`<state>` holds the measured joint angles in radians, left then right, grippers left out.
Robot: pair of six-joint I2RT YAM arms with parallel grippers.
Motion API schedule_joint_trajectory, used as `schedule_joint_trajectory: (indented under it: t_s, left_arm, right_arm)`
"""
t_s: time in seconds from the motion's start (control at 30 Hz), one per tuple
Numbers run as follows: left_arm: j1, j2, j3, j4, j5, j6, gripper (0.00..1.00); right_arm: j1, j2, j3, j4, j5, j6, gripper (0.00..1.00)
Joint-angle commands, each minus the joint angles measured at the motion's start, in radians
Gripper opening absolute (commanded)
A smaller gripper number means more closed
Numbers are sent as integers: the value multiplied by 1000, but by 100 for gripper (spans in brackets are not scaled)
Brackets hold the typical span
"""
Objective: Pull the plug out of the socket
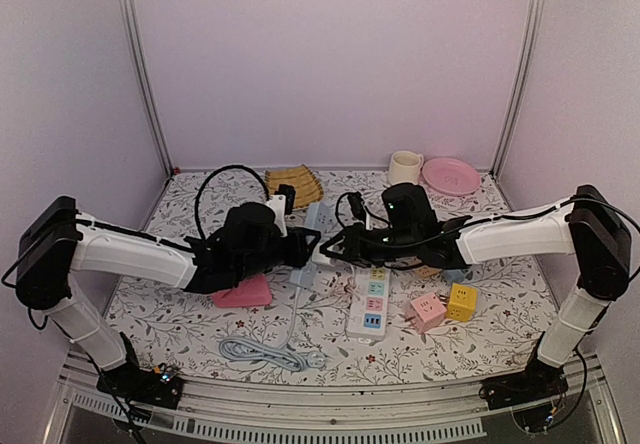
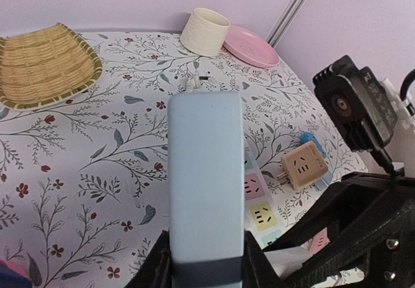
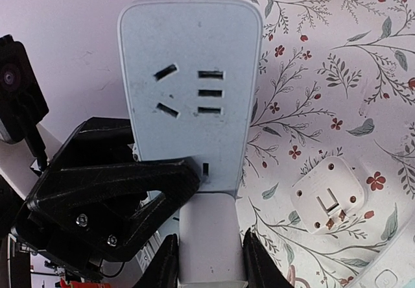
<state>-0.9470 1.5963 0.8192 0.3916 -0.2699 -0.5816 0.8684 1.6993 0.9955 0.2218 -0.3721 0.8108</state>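
Note:
The socket (image 1: 369, 305), a long white strip with pastel outlet panels (image 2: 255, 198), lies flat on the table under the grippers, and nothing holds it. My left gripper (image 2: 205, 270) is shut on the middle of a slimmer grey-blue strip (image 2: 205, 171) and holds it above the table. A white plug (image 3: 211, 233) sits against the outlet face of that grey-blue strip (image 3: 194, 87). My right gripper (image 3: 209, 265) is shut on the plug's sides. In the top view the left gripper (image 1: 303, 249) and the right gripper (image 1: 328, 254) meet tip to tip at the table's middle.
A pink cube adapter (image 1: 428, 311), a yellow one (image 1: 461, 302) and a tan one (image 2: 303, 165) lie right of the socket. A white adapter (image 3: 326, 195) lies prongs up. A cup (image 1: 405, 167), pink plate (image 1: 451, 175) and bamboo basket (image 1: 293, 184) stand at the back. A grey cable (image 1: 262, 351) trails to the front.

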Motion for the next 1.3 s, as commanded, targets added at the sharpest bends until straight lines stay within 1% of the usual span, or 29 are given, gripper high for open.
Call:
schedule_joint_trajectory:
  t_s: [0.0, 0.3, 0.37, 0.53, 0.7, 0.87, 1.1, 1.27]
  left_arm:
    - [73, 45, -3, -194, -207, 74, 0]
    - [69, 80, 43, -287, -280, 51, 0]
    - [74, 78, 42, -291, -274, 52, 0]
    - [120, 52, 0, -254, -204, 41, 0]
    - [134, 38, -11, -253, -198, 57, 0]
    - [134, 44, -5, -248, -201, 61, 0]
    - [132, 70, 35, -266, -196, 56, 0]
    - [133, 70, 41, -258, -165, 56, 0]
  right_arm:
    - [10, -9, 41, -18, -90, -16, 4]
    - [13, -20, 48, -54, -61, -36, 4]
    - [3, -28, 40, -59, -69, -43, 4]
    - [-45, -53, -5, -52, -117, -45, 4]
    - [-69, -62, -37, -37, -171, -47, 4]
    - [-62, -45, -33, -14, -194, -31, 4]
    - [6, 0, 32, -25, -160, -32, 4]
    - [7, 18, 24, -25, -134, -28, 4]
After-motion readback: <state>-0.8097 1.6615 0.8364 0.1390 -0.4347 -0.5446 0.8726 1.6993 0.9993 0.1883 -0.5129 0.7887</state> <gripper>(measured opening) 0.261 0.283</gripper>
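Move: The white plug held in my right hand is still in the blue-grey socket strip that my left hand holds. From the left hand, that plug lies about 4 cm right and 2 cm back, almost level; the pink block is some 14 cm left and 15 cm below. From my right hand, the socket strip is about 5 cm left and 2 cm ahead. A white adapter lies 9 cm ahead of the right hand and the white power strip 8 cm right, 1 cm ahead, both about 14 cm below. I keep both grips and strain plug and strip against each other, the hands shifting hardly 1 cm, until my left hand suddenly swings about 9 cm left, sinking some 7 cm and going 4 cm forward, away from the plug, its left side rising nearly 20 degrees. My right hand holds on to the plug, edges a centimetre right and down, then draws back about 3 cm, turning slightly counter-clockwise. ##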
